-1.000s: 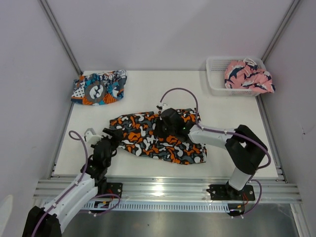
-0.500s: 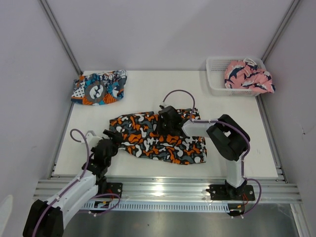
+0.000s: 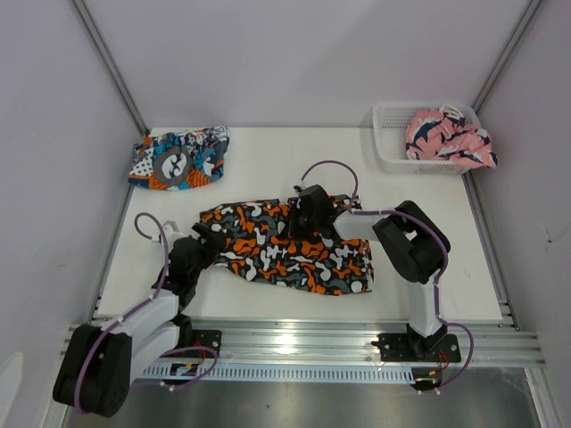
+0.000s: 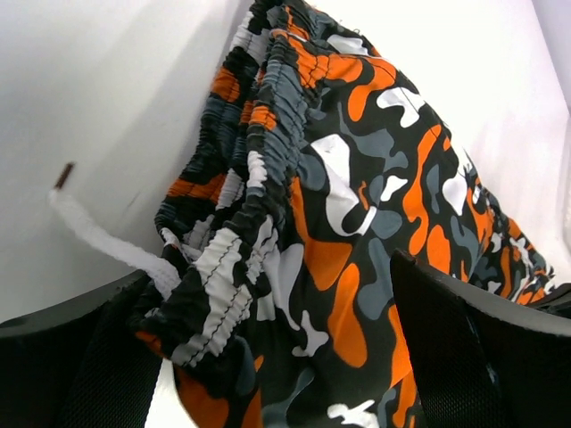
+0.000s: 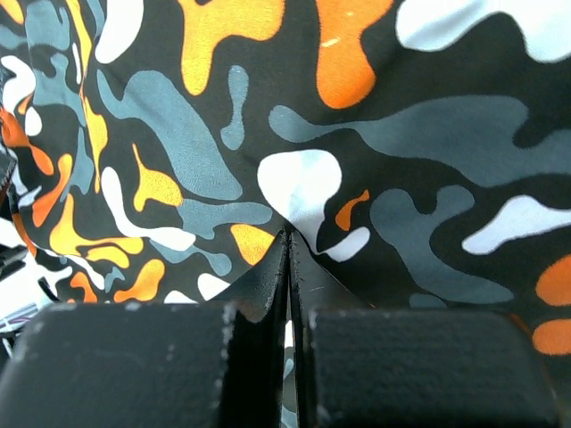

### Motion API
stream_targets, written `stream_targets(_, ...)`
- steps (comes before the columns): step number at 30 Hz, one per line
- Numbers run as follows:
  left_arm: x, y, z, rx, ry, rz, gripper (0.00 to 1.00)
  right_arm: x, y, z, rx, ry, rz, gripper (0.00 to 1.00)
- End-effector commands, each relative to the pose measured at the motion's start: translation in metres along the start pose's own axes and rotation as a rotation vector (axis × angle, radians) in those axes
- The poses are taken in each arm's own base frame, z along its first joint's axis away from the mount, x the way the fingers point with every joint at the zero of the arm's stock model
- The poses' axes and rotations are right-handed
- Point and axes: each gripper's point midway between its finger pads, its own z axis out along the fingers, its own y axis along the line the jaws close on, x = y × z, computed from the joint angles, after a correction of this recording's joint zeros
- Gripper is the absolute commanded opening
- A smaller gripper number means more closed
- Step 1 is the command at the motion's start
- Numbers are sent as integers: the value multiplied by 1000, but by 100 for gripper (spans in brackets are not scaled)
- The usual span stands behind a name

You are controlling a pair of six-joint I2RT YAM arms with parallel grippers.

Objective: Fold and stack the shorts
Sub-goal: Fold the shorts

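Observation:
The orange, black, white and grey blotched shorts (image 3: 285,254) lie spread across the middle of the table. My left gripper (image 3: 207,241) is at their left end, open, and its two black fingers straddle the gathered waistband (image 4: 259,223) without closing on it. A white drawstring (image 4: 98,236) trails out beside the left finger. My right gripper (image 3: 308,205) is at the middle of these shorts, shut, with a small pinch of the fabric (image 5: 303,192) at its tips (image 5: 288,234). The teal, orange and white shorts (image 3: 177,159) lie bunched at the back left, away from both grippers.
A white mesh basket (image 3: 384,114) stands at the back right with a pink printed cloth (image 3: 446,135) in it. Grey walls close in the table on the left, back and right. A metal rail (image 3: 294,343) runs along the near edge.
The left gripper has stayed wide open at the waistband end. The right gripper has shut on the fabric and shifted a little toward the far edge, its arm folding in.

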Motion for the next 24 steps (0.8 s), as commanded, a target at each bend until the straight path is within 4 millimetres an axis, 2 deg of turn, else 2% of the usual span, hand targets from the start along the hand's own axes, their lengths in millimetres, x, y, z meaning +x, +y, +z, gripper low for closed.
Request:
stream_targets(1,9,-11,5,49,79,17,99,14,-20,0,70,54,-2,0)
stream_targets(8,-4,-3,7,10,27,-40,97,9,-14,-8,67,42,-13,0)
stream_targets(11,-11,3,6,0,-1,-59,80,7,-15,-11,77,39,-20,0)
stream_targets(12,-12,4,6,-5,-4,-63,66,6,-14,-11,76,37,-23,0)
stream_targets(13,-14,4,7,0,-7,-61,59,4,-14,-12,78,32,-28,0)
stream_targets(14,-16,1,7,15,-11,-62,54,8,-18,-14,95,50,-24,0)
stream_targets(16,-20,-3,8,33,-27,-54,51,9,-18,-16,100,52,-30,0)
stream_targets(19,-29,-20,10,90,-44,-16,30,8,-18,-19,104,52,-34,0)
stream_targets(20,-39,-38,10,142,-54,42,1,8,-16,-21,102,55,-44,0)
stream_targets(21,-39,-39,10,142,-54,43,1,9,-17,-21,105,59,-46,0)
stream_targets(24,-53,-63,1,243,-99,101,0,8,-11,-21,107,72,-60,0)
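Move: The camouflage shorts' bunched waistband end lies between the left hand's open fingers, some 1 cm ahead, 1 cm left and 1 cm below the hand point. The middle of those shorts is about 20 cm to the left hand's right and 1 cm back, 2 cm below; the folded blue-orange shorts stand roughly 24 cm ahead, 9 cm left, 2 cm lower. From the right hand, the waistband end is around 21 cm left and 2 cm back, level with the tips. The camouflage shorts' waistband end is pinched by the left hand, which noses about 1 cm forward, shifts some 1.5 cm left around the bunched cloth and shuts its fingers on it, then rises slightly while easing back right and forward. The right hand's closed tips stay on the shorts' cloth and drag it about 1.5 cm right and slightly back. ##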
